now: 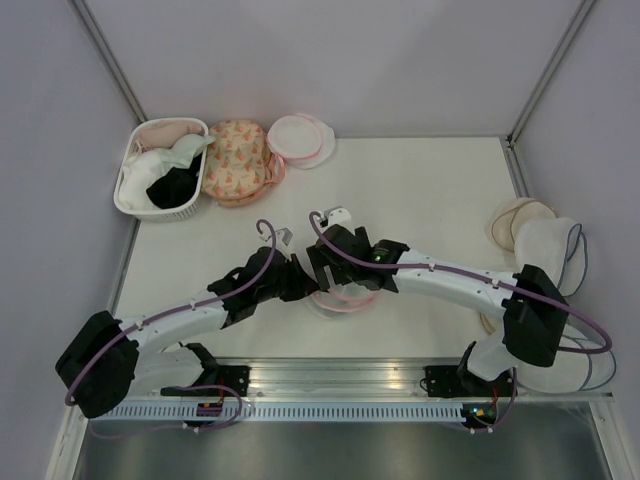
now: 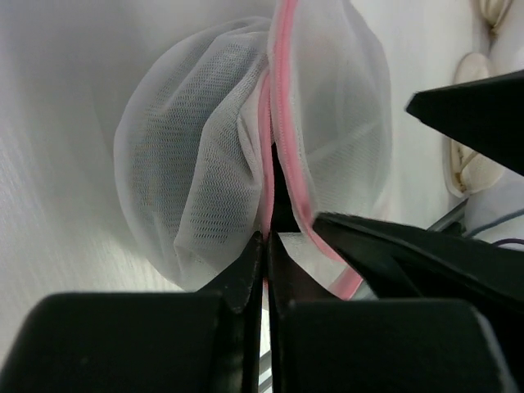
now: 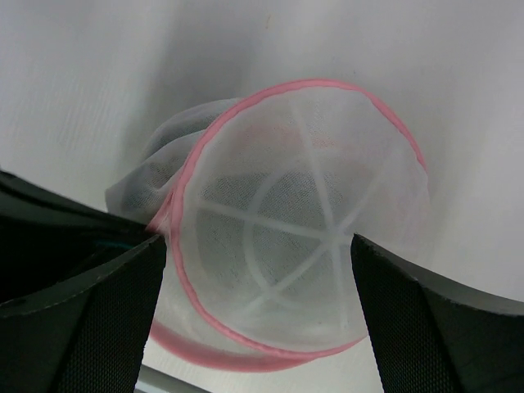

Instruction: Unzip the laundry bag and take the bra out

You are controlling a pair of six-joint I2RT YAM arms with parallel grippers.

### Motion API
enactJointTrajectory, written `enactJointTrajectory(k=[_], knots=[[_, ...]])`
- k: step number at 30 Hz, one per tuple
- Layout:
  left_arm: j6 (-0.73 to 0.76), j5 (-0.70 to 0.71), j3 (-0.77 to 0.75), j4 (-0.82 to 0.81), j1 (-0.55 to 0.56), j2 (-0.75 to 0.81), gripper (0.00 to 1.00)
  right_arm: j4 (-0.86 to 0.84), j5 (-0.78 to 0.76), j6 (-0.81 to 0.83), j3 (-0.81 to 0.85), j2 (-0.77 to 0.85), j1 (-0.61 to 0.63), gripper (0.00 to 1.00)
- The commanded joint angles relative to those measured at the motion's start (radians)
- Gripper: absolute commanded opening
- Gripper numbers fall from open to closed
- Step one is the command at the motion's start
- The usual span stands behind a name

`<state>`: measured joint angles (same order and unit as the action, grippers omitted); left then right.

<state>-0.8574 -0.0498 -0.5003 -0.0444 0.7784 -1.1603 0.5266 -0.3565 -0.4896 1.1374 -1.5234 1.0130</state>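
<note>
The laundry bag [image 1: 347, 300], white mesh with pink zip edging, lies at the table's middle between both arms. My left gripper [image 1: 303, 283] is shut on its pink edging [image 2: 267, 239]. In the left wrist view a dark slit shows between the two pink edges; I cannot tell what it is. My right gripper [image 1: 330, 275] is open, its jaws wide apart on either side of one dome half [image 3: 258, 239]. The bag [image 3: 303, 221] stands partly open and I see no black fabric inside it. A small black garment [image 1: 172, 188], the bra by its look, lies in the basket at the back left.
A white basket [image 1: 128, 195] at the back left also holds a white garment. A peach floral dome bag [image 1: 235, 160] and another pink-edged round bag [image 1: 300, 138] lie beside it. White domes with blue edging [image 1: 555, 250] and beige pads [image 1: 515, 222] lie at the right.
</note>
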Motion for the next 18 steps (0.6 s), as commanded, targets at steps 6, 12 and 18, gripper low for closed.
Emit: enactJointTrajectory(k=[6,12,18], knots=[[-0.092,-0.009,0.062,-0.172,0.001,0.077,0.02,0.044,-0.084,-0.007,0.084,-0.132,0.024,0.98],[-0.091,-0.013,0.068,-0.164,0.001,0.083,0.02,0.186,-0.299,-0.075,0.146,-0.181,0.038,0.98],[-0.068,0.01,0.081,-0.086,0.001,0.146,0.02,0.447,-0.591,-0.272,0.147,-0.088,-0.033,0.98]])
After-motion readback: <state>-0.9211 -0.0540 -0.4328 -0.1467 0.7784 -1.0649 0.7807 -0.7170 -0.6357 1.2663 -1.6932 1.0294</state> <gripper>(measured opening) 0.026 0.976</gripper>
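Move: Below the left finger of the open right hand, some 4 cm left of that hand's point and 5 cm down, is the laundry bag's slit, with the black bra showing in it. The mesh flap spreads about 2 cm ahead, 1 cm right and 5 cm below; the zipper edge still pinched by the left hand is about 6 cm left, 2 cm back and 4 cm below. From the left hand, the slit lies roughly 2 cm forward, 2 cm right and 1 cm lower. Dipping about 4 cm with its fingers kept wide open, the right hand takes its left finger down to the slit on the inner side of the flap, then sweeps some 5 cm right and a little forward, rising slightly, its left side tipping down and the wrist turning clockwise. The left hand keeps its pinch on the zipper edge and lifts it about 2 cm. ##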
